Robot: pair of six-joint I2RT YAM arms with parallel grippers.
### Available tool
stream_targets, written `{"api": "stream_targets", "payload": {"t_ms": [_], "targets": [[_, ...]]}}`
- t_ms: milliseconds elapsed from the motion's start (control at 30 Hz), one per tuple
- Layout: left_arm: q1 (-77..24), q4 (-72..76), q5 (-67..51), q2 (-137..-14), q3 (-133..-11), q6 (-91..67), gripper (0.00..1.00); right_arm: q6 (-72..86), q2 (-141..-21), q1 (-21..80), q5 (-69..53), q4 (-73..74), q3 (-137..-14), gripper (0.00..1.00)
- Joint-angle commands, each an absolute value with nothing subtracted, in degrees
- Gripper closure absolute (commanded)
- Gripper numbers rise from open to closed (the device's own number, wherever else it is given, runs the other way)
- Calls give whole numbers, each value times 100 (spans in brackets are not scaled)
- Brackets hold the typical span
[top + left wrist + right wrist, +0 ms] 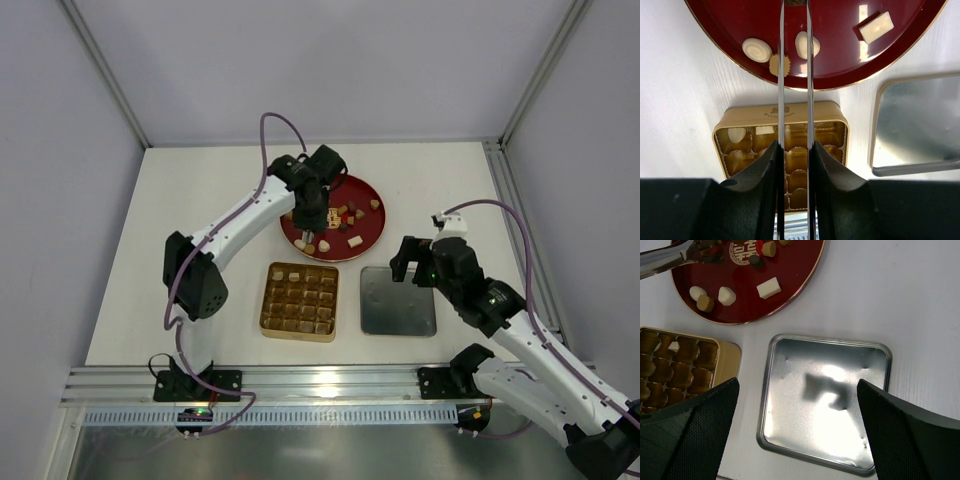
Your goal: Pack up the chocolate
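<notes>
The chocolate pieces (355, 241) lie loose on the round red plate (365, 190). In the left wrist view I see a round cream piece (756, 49), a tan fluted one (774, 65) and a cream block (876, 27). My left gripper (308, 205) hangs over the plate, shut on metal tongs (781, 75). The blades run out of the top of that view, so whether their tips pinch a piece does not show. The gold gridded box (266, 300) sits nearer, with two cream pieces (736, 134) in its far-left cells. My right gripper (797, 384) is open and holds nothing.
A silver square lid (398, 300) lies right of the gold box, directly under the right gripper. White walls with metal rails enclose the table on three sides. The left arm's cable arcs above the plate.
</notes>
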State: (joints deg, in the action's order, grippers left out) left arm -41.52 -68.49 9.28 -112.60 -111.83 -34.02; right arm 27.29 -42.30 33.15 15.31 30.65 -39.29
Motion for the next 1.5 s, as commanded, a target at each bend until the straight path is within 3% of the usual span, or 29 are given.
{"api": "stream_targets", "payload": {"t_ms": [0, 1000, 1467], "targets": [[-4175, -7013, 967, -10732, -11417, -3340, 71, 2707, -4289, 3287, 1547, 2795, -3999, 0], [-4921, -7312, 659, -8456, -9440, -3709, 70, 2848, -4737, 3270, 1679, 2540, -4034, 0], [-5343, -7084, 659, -8024, -8675, -4034, 70, 2918, -4773, 3261, 1722, 2549, -3990, 0]]}}
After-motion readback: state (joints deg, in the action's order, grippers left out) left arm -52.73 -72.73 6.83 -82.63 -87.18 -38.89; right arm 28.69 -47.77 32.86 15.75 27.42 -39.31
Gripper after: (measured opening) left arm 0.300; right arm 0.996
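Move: Over the near part of the red plate, the left hand holds a brown chocolate; the free far-row cell, third from the left in the box, lies about 11 cm back, 2 cm left and 5 cm below. The white square in the next cell is 4 cm left of that cell. On the plate, the white heart-shaped chocolate is about 3 cm back and 3 cm right of the hand. For the right hand, the cell is some 21 cm left and 2 cm back. Carrying the brown chocolate, still pinched between its fingertips, the left hand first rises about 6 cm clear of the plate, then sweeps back some 15 cm in all and a little left to come over the far part of the box, sinking slightly at the end. The wrist turns a little clockwise; the fingers keep their hold. ##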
